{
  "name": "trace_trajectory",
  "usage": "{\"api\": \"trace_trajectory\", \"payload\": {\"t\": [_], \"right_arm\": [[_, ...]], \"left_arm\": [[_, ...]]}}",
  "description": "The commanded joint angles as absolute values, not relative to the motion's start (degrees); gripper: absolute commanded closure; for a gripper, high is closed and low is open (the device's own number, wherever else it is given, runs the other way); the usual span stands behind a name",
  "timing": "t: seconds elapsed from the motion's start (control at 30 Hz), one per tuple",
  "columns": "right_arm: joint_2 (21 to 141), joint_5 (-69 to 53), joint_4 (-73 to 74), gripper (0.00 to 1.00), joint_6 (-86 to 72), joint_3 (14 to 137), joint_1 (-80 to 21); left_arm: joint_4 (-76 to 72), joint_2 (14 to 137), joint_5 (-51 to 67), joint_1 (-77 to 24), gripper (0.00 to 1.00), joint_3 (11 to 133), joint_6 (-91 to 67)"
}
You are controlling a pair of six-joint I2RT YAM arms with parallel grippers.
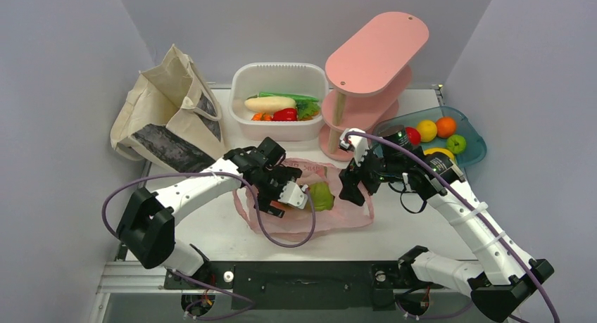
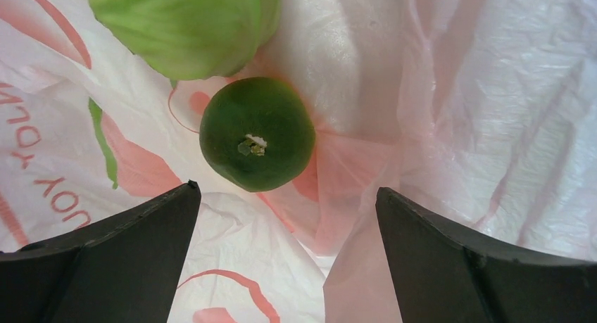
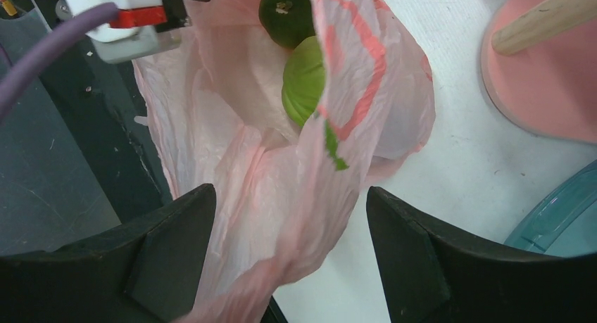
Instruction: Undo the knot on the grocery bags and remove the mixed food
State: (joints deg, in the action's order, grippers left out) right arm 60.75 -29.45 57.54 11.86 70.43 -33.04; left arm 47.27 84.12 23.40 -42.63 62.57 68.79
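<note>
The pink plastic grocery bag (image 1: 345, 214) lies untied on the table between the arms. My left gripper (image 1: 304, 196) reaches into its mouth, open (image 2: 286, 189), with nothing between the fingers. Just beyond its tips sits a dark round green vegetable (image 2: 257, 133), touching a pale green cabbage (image 2: 190, 24). My right gripper (image 1: 352, 191) stands at the bag's right side, jaws wide apart (image 3: 290, 193), with bag film (image 3: 281, 196) draped between them against the left finger. Both vegetables (image 3: 285, 13) show inside the bag. The beige canvas tote (image 1: 169, 112) stands at the back left.
A white tub (image 1: 279, 73) at the back holds a long white radish (image 1: 269, 103), a red pepper (image 1: 285, 115) and greens (image 1: 308, 110). A pink three-tier stand (image 1: 373, 55) rises to its right. A teal tray (image 1: 475, 150) of fruit sits at the right.
</note>
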Motion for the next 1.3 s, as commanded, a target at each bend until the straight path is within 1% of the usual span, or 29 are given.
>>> {"api": "trace_trajectory", "payload": {"t": [0.0,0.2,0.33,0.77,0.8,0.83,0.97,1.1,1.13,1.27], "right_arm": [[60.9,-29.8,55.4,0.26,11.4,71.6,-32.9],[60.6,-29.7,55.4,0.26,11.4,71.2,-32.6],[60.3,-29.8,55.5,0.26,11.3,71.1,-32.4],[58.8,-30.8,56.8,0.26,11.3,70.0,-31.8],[58.8,-30.8,56.9,0.26,11.4,70.0,-31.7],[58.6,-30.8,57.0,0.26,11.5,69.8,-31.5],[58.0,-31.3,57.0,0.26,11.4,69.4,-31.1],[56.9,-30.7,56.9,0.26,12.2,70.6,-30.2],[56.5,-30.2,56.8,0.26,12.3,70.9,-30.0],[54.6,-27.9,53.9,0.26,11.6,72.8,-29.7]], "left_arm": [[43.9,86.3,23.2,-41.8,0.03,62.6,72.9],[43.0,87.3,25.5,-43.2,0.04,64.0,71.7],[39.9,89.3,24.9,-43.9,0.05,63.6,70.7],[31.4,98.8,16.0,-43.8,0.06,62.3,69.6],[31.6,99.4,15.4,-43.9,0.08,62.0,69.9],[32.1,99.6,15.4,-43.9,0.13,62.0,70.4],[33.9,98.6,16.9,-44.0,0.23,62.4,70.0],[36.1,93.0,22.1,-43.4,0.30,65.3,66.6],[36.7,91.9,23.3,-42.7,0.33,65.9,66.1],[40.9,84.7,30.2,-41.4,0.38,68.7,65.3]]}}
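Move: The dark-green squash lies in the opened pink bag, about 4 cm ahead of the left hand, 2 cm to its right and 8 cm below. The cabbage sits beside the squash, some 8 cm farther right and about 1 cm farther out; the white basket is roughly 29 cm straight ahead of the left hand. From the right hand, by the bag's rim, the squash is about 15 cm left, 6 cm ahead and 21 cm below. Down about 8 cm into the bag, and forward some 4 cm with a slight shift right, the left hand brings its wide-open fingers around the dark-green squash. They close on its two sides at the bottom, then the hand rises about 3.5 cm. The right hand stays part-open at the bag's rim, easing a good centimetre right and up near the end. ##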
